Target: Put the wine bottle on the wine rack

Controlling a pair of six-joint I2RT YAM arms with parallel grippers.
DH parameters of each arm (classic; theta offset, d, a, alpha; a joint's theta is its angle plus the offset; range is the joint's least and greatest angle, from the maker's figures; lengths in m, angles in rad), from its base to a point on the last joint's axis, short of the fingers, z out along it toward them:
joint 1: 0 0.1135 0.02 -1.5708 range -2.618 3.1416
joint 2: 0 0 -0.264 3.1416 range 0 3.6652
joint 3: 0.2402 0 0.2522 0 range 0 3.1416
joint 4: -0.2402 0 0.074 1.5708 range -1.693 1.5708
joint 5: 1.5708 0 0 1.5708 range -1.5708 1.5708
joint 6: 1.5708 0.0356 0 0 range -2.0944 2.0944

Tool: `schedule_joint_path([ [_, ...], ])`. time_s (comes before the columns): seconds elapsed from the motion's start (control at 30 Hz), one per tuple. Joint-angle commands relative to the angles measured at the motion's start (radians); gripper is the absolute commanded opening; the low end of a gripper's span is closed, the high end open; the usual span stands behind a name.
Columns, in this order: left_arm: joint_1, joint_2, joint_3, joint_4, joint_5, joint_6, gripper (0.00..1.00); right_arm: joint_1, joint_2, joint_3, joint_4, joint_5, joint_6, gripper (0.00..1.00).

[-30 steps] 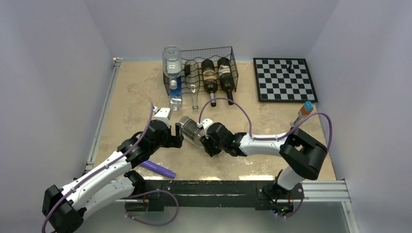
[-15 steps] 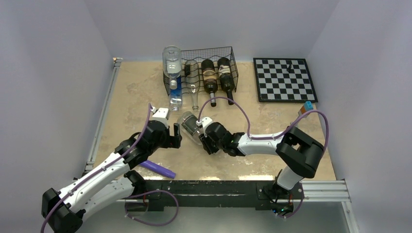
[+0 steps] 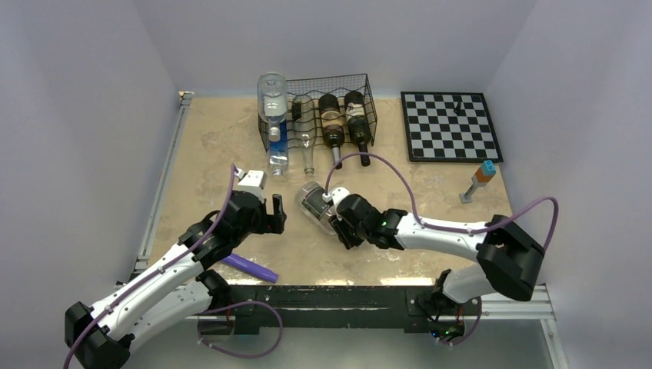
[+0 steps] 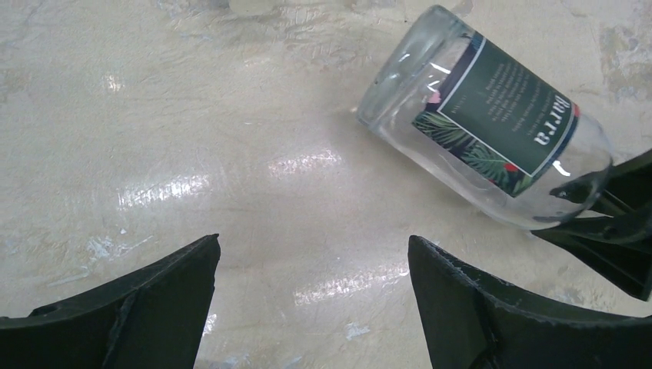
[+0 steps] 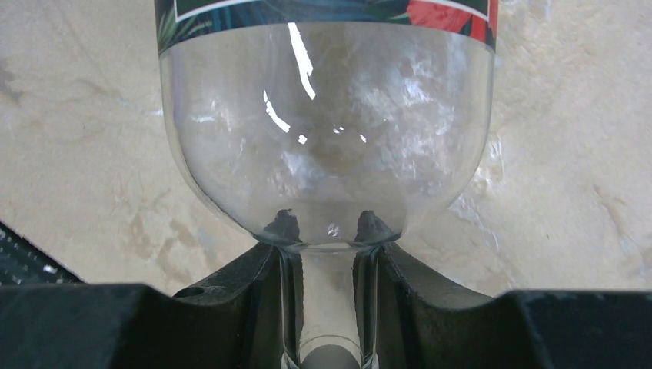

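Observation:
The wine bottle (image 3: pixel 314 204) is clear glass with a dark green leafy label (image 4: pixel 492 115). It lies tilted over the tan table, base pointing toward the wine rack (image 3: pixel 367 96). My right gripper (image 5: pixel 327 231) is shut on its neck just below the shoulder (image 5: pixel 327 154), one finger on each side. In the top view the right gripper (image 3: pixel 337 219) is just right of the bottle. My left gripper (image 4: pixel 311 254) stands open over bare table, left of the bottle, holding nothing; in the top view the left gripper (image 3: pixel 275 217) sits a short gap from the bottle's base.
The rack holds several bottles: a clear one with a blue label (image 3: pixel 274 127), a clear one (image 3: pixel 307 142) and two dark ones (image 3: pixel 332 127). A chessboard (image 3: pixel 451 125) lies at the back right, an orange-and-blue block on a grey stand (image 3: pixel 480 178) near it. A purple object (image 3: pixel 252 267) lies by the left arm.
The right jaws closed tighter on the bottle's neck. The right arm carried the bottle a little rightward and up, away from the left gripper, its elbow swinging right. The left gripper stayed open.

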Motion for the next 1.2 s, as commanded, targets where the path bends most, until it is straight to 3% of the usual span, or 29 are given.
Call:
schedule_joint_path([
  [0.0,0.005,-0.018,0.044,0.017,-0.03,0.015,0.96,0.009,-0.155,0.042,0.094,0.058,0.006,0.0],
  [0.33,0.006,-0.048,0.042,0.025,-0.062,0.01,0.95,0.009,-0.349,0.08,0.025,0.125,0.003,0.0],
  [0.5,0.006,-0.083,0.047,0.029,-0.078,0.01,0.95,0.006,-0.358,0.166,0.035,0.188,-0.03,0.0],
  [0.73,0.006,-0.143,0.1,-0.003,-0.091,0.016,0.95,-0.084,-0.188,0.428,0.049,0.156,-0.055,0.0],
  [1.03,0.006,-0.193,0.182,-0.088,-0.098,0.004,0.96,-0.245,0.12,0.781,0.098,0.043,0.09,0.0],
  [1.17,0.006,-0.21,0.206,-0.137,-0.102,-0.02,0.96,-0.282,0.257,0.873,0.202,0.02,0.171,0.0],
])
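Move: The right gripper already holds the clear labelled wine bottle by its neck. The free upper place on the wine rack lies about 31 cm ahead, 10 cm left and 9 cm above it. From that same gripper the big clear bottle is some 31 cm ahead and 20 cm left, the slim clear bottle 30 ahead and 11 left, the silver-necked bottle 30 ahead and 4 left. From the left gripper the upper place is about 29 cm ahead, 9 cm right, roughly level. Keep the right fingers on the neck and lift the wine bottle, at first nearly straight up with a slight drift right, then sweep it forward and up towards the rack, about 18 cm forward and 19 cm up overall. Meanwhile turn the wrist some 20 degrees clockwise, roll its left side up and tip the fingers up. Raise the open, empty left gripper about 10 cm, its fingers tipping up. ##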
